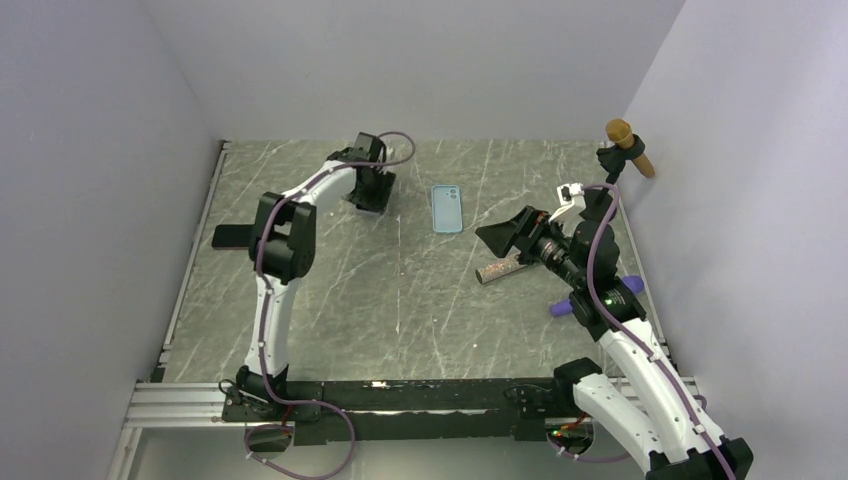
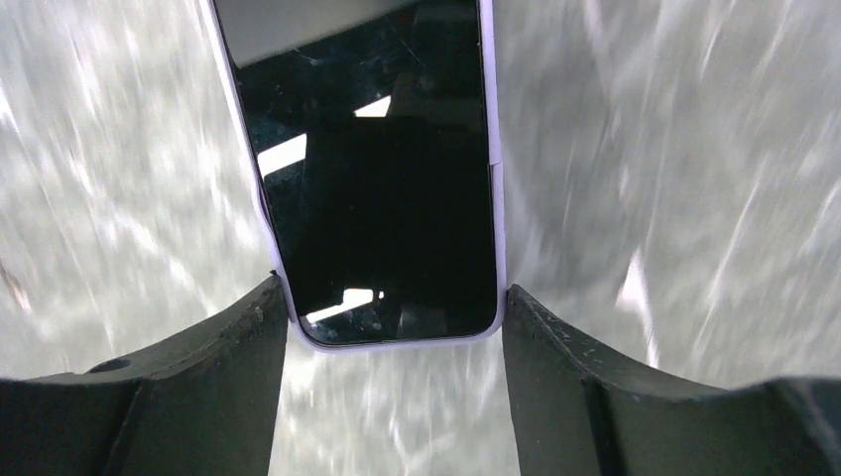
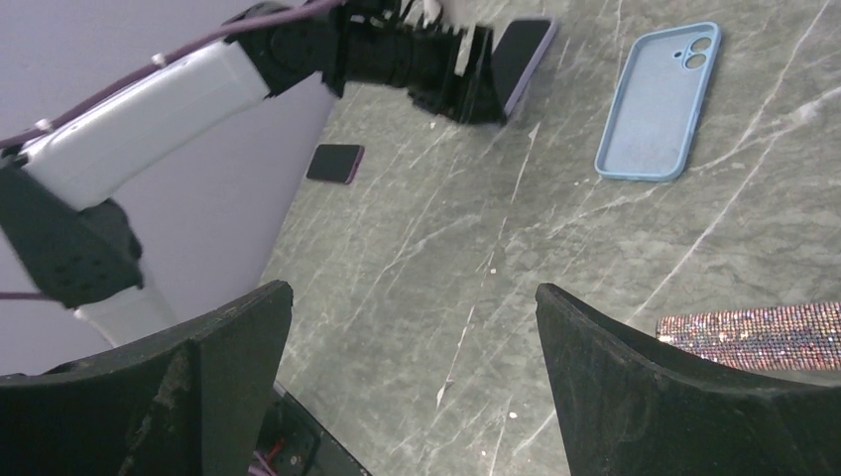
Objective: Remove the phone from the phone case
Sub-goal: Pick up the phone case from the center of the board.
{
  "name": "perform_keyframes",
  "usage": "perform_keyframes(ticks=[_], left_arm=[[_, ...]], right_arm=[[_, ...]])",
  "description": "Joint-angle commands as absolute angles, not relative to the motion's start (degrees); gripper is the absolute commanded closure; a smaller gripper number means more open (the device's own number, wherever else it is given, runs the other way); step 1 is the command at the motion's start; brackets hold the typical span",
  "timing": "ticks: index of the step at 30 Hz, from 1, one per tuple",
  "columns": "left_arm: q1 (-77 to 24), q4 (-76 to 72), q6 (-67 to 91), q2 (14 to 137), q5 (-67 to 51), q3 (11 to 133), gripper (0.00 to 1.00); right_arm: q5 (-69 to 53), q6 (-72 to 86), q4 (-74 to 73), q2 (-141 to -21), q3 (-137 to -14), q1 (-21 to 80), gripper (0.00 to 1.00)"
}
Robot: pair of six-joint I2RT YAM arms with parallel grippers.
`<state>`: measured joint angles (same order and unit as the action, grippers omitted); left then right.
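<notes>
A phone [image 2: 382, 198] with a dark screen sits in a lilac phone case [image 2: 397, 343]. My left gripper [image 2: 394, 288] is shut on it, one finger pressed on each long side near its lower end. From the right wrist view the phone [image 3: 521, 58] stands tilted in the left gripper [image 3: 476, 79], above the table. From above, the left gripper [image 1: 368, 190] is at the back left and covers the phone. My right gripper [image 1: 510, 235] hovers open over the right side, and its fingers [image 3: 415, 293] hold nothing.
An empty light blue case [image 1: 446, 208] lies flat at the back middle. A glittery case [image 1: 500, 268] lies by the right gripper. A dark phone [image 1: 232, 236] rests at the left edge. A purple object [image 1: 560, 307] and a brown-tipped stand [image 1: 630, 147] are at the right.
</notes>
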<state>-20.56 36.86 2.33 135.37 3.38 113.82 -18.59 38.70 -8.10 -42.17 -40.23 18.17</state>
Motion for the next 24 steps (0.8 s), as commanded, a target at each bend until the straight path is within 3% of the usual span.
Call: perform_keyframes(ticks=[1,3,7,15,24], left_arm=[[-20.3,37.5,3.2,123.6,3.5,100.9,0.39],[-20.1,38.4,2.8,123.2,3.6,100.8,0.17],[-19.0,40.6,3.4,126.2,2.4,105.6,0.03],[-18.4,45.7,1.6,136.2,1.4,119.2,0.01],[-18.5,45.8,1.9,137.7,-0.2,118.2,0.02]], right_arm=[[-19.9,39.5,-3.4,-42.8,-40.4,18.0,0.04],[-20.3,39.6,-3.1,-43.1,-40.2,18.0,0.04],[-20.4,39.4,-3.5,-42.5,-39.9,18.0,0.04],[-18.1,38.0,-7.2,-39.8,-40.7,18.0,0.04],[-19.3,39.2,-5.6,-41.1,-40.3,18.0,0.04]])
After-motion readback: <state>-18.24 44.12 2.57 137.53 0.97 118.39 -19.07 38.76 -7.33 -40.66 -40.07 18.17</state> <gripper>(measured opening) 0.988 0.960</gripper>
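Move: The left hand has its fingers on the side edges of the lilac-cased phone, right by its near end. The phone's middle lies some 6 cm ahead, in line with the hand and about 1 cm lower. The empty blue case lies level with the hand, about 20 cm to its right; the bare black phone lies roughly 30 cm to its left and 9 cm back. From the right hand, the lilac-cased phone is some 33 cm ahead, 27 cm left and 25 cm below. Back and a little left, the left hand quickly finishes dragging the lilac-cased phone along the table, going about 6 cm while its fingers open and let go of the edges. It then turns round, rises slightly and reaches some 5 cm forward over the phone, then sinks again with fingers wide, one beside each long edge near the phone's middle. ##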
